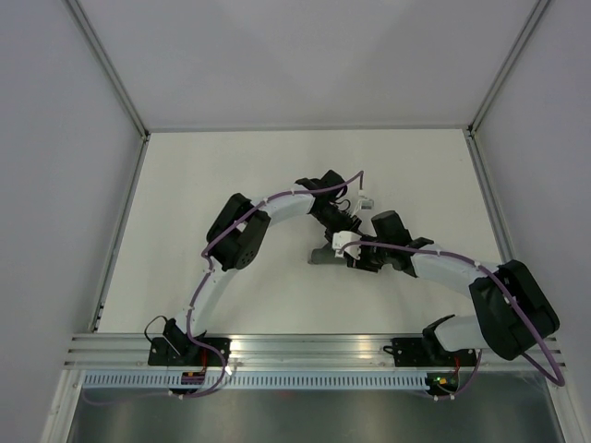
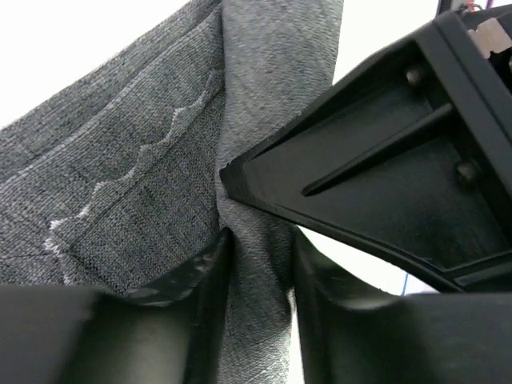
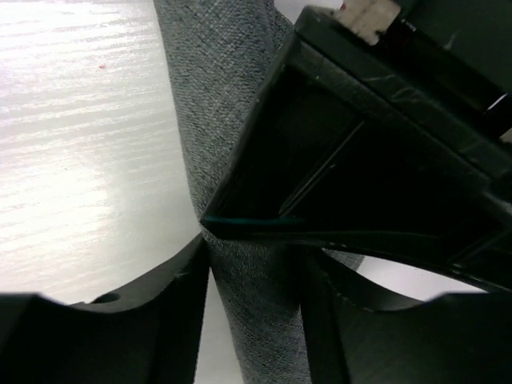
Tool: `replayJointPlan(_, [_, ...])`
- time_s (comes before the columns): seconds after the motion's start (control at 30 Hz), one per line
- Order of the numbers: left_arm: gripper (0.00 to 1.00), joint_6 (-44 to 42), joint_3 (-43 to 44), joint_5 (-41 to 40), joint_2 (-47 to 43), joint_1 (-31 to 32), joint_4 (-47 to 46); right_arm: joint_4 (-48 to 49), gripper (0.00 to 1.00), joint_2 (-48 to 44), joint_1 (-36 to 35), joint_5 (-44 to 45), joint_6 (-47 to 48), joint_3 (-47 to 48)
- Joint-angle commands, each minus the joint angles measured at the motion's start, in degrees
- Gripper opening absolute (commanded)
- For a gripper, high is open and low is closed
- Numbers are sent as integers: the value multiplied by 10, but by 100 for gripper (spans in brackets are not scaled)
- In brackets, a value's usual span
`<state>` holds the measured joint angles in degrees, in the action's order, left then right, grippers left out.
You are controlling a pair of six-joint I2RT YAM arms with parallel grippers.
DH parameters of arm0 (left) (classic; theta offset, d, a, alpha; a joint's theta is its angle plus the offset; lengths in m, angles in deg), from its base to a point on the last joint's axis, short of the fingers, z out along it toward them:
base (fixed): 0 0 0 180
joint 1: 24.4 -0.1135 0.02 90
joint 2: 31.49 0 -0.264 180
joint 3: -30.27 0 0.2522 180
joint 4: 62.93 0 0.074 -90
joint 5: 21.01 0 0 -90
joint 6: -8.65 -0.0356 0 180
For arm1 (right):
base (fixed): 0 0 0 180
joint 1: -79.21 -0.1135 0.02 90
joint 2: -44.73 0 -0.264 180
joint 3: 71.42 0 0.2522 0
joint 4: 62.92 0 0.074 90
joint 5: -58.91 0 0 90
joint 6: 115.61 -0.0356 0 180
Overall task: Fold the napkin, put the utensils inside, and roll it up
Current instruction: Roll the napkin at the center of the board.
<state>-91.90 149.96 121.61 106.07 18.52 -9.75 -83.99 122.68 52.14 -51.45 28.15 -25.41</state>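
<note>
The napkin (image 1: pixel 324 256) is a dark grey roll lying at the middle of the table, mostly hidden under the two grippers. Seen from the left wrist, the napkin (image 2: pixel 144 176) shows its pale zigzag stitching, and a narrow fold of it runs between the fingers of my left gripper (image 2: pixel 262 240), which press on it. Through the right wrist camera, the rolled napkin (image 3: pixel 216 104) passes between the fingers of my right gripper (image 3: pixel 254 248), touching both tips. Both grippers (image 1: pixel 343 226) (image 1: pixel 356 255) meet nose to nose over the roll. The utensils are hidden.
The right gripper's black body (image 2: pixel 384 160) fills the right of the left wrist view, and the left gripper's body (image 3: pixel 360 160) crowds the right wrist view. A white table (image 1: pixel 231 166) lies all round, with grey walls (image 1: pixel 55 185) and an aluminium rail (image 1: pixel 305 349) at the near edge.
</note>
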Motion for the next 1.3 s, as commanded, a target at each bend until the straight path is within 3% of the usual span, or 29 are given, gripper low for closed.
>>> replayJointPlan(0.0, [46, 3, -10, -45, 33, 1, 50, 20, 49, 7, -5, 18, -2, 8])
replayJointPlan(0.1, [53, 3, -9, -52, 27, 0, 49, 1, 34, 13, -5, 16, -2, 18])
replayJointPlan(0.2, [57, 7, -11, -53, 18, -2, 41, -19, 26, 19, -6, 7, 2, 29])
replayJointPlan(0.37, [64, 28, -29, -57, -19, -10, -1, -62, 25, 39, -6, -6, 13, 55])
replayJointPlan(0.83, [68, 99, -124, -117, -145, -68, -148, -183, 24, 116, 4, -43, 38, 146])
replayJointPlan(1.27, [67, 185, -329, -303, -303, -104, -356, -450, 23, 274, 51, -129, 103, 342])
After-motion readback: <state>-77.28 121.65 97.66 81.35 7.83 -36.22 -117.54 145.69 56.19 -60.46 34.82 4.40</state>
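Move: Both hands meet at the napkin roll, which runs left to right on the board; its middle is about 4 cm to the left of the right hand, roughly 1 cm back and 1 cm down. From the left hand that middle is level sideways, about 1 cm back and 1 cm down. The free flap's corner lies some 3 cm ahead and 5 cm left of the left hand; the napkin's left end is about 11 cm left and 2 cm back. Taking over the hold, the right fingers close on the napkin roll and stay low, the wrist tipping forward over it some 25 degrees while the fingers creep about 1 cm forward and left. The left fingers open wide first, then the hand comes free and swings away forward and left about 14 cm, rising 4 cm and turning some 30 degrees counter-clockwise. ##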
